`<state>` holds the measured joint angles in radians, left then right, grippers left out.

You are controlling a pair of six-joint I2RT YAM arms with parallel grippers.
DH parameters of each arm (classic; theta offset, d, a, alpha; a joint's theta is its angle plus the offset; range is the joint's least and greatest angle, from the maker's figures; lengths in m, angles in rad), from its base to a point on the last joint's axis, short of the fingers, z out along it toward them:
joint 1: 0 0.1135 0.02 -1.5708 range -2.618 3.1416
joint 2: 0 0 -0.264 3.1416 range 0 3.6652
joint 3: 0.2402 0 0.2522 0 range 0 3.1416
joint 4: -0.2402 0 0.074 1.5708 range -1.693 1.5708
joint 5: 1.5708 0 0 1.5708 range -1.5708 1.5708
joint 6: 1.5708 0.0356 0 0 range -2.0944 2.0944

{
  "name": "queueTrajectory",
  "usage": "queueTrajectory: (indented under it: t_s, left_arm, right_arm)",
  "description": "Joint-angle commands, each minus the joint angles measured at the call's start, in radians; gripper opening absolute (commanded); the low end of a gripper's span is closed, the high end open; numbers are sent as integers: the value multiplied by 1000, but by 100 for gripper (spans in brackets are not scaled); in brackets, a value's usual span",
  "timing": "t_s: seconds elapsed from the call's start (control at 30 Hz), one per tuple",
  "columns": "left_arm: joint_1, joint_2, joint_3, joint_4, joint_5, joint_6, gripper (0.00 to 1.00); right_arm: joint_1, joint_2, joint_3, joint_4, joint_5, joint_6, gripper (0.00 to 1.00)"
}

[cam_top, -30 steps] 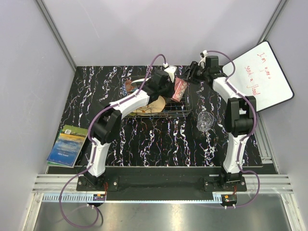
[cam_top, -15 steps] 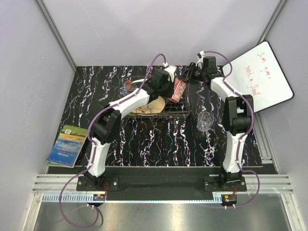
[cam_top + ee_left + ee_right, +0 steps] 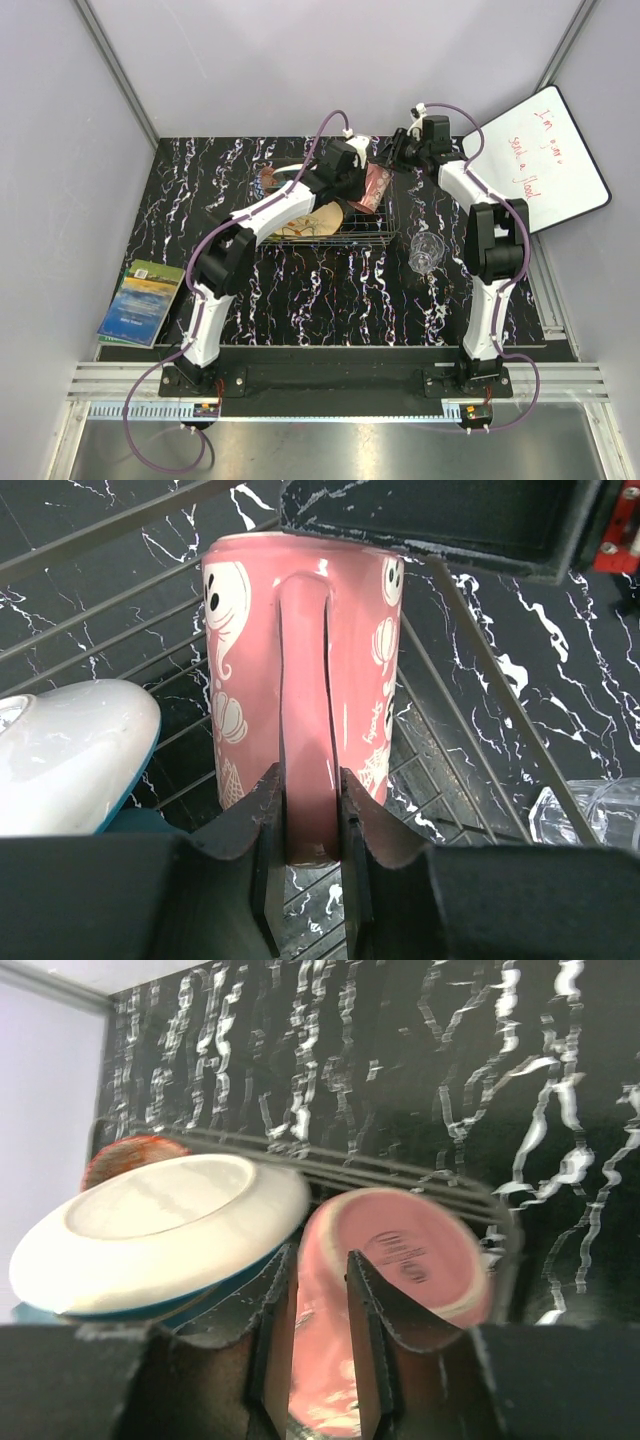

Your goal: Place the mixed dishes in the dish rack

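The pink mug [image 3: 377,187] stands tilted in the right end of the dish rack [image 3: 340,238]. My left gripper [image 3: 361,183] is shut on its handle, seen close in the left wrist view, where the fingers [image 3: 262,810] clamp the handle of the mug [image 3: 300,660]. My right gripper [image 3: 389,158] hovers at the rack's far right corner, its jaws a little apart. Past my right gripper [image 3: 318,1255], the mug's base [image 3: 420,1250] shows. A teal plate [image 3: 160,1225], a red patterned bowl [image 3: 268,180] and a peach floral plate [image 3: 322,218] lie in the rack. The clear glass [image 3: 428,250] stands outside it.
A white board with red writing [image 3: 540,160] leans at the back right, just behind the right arm. A blue-green book [image 3: 140,300] lies at the table's near left edge. The rack's wire rim [image 3: 470,650] runs close beside the mug.
The right gripper's jaws have narrowed and it has shifted slightly towards the rack's far corner. The left gripper has kept the mug almost where it was.
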<state>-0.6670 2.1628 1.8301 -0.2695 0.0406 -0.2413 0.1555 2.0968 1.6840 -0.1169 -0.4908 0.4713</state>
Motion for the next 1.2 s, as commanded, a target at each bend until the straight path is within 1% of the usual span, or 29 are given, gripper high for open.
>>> queueTrajectory:
  t_s: [0.0, 0.23, 0.3, 0.37, 0.63, 0.77, 0.83, 0.97, 1.17]
  left_arm:
    - [-37, 40, 49, 44, 68, -32, 0]
    - [-36, 46, 58, 44, 68, -32, 0]
    - [-37, 46, 57, 42, 68, -32, 0]
    - [-36, 43, 55, 38, 71, -32, 0]
    - [-33, 19, 23, 29, 70, -23, 0]
    - [-29, -4, 6, 23, 59, -15, 0]
    - [-26, -24, 3, 21, 50, -7, 0]
    - [-16, -67, 6, 18, 38, 8, 0]
    - [9, -123, 44, -13, 30, 23, 0]
  right_arm:
    - [70, -98, -9, -3, -117, 36, 33]
    - [76, -106, -30, 8, -114, 36, 33]
    - [76, -110, -23, -4, -94, 18, 42]
    - [69, -101, 18, -53, -63, -14, 52]
    - [15, -70, 86, -82, -46, -20, 54]
    - [12, -69, 123, -102, -31, -46, 56]
    - [6, -63, 131, -110, -20, -59, 58]
    - [-7, -41, 131, -113, -31, -49, 58]
    - [-28, -63, 97, -89, -43, -30, 58]
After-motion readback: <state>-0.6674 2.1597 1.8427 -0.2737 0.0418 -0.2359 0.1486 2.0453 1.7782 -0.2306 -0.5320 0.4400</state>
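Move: The left fingers still hold the pink mug by its handle inside the rack; the mug's middle lies about 4 cm ahead and 4 cm right of that hand, a centimetre lower. From the right hand, hovering by the mug's upturned base, its middle is some 5 cm back, 1 cm left and 5 cm below. The white plate leans about 17 cm left and 2 cm back of the right hand, 5 cm lower; the glass is roughly 21 cm back, 13 cm right and 12 cm down. Left and back in a short sweep of about 6 cm, rising slightly, the right hand crosses over by the mug's base; then it opens its fingers from about a third to over half and retraces to the right and forward, ending some 5 cm higher, away from the mug. The left hand stays in place, keeping its pinch on the mug's handle. ##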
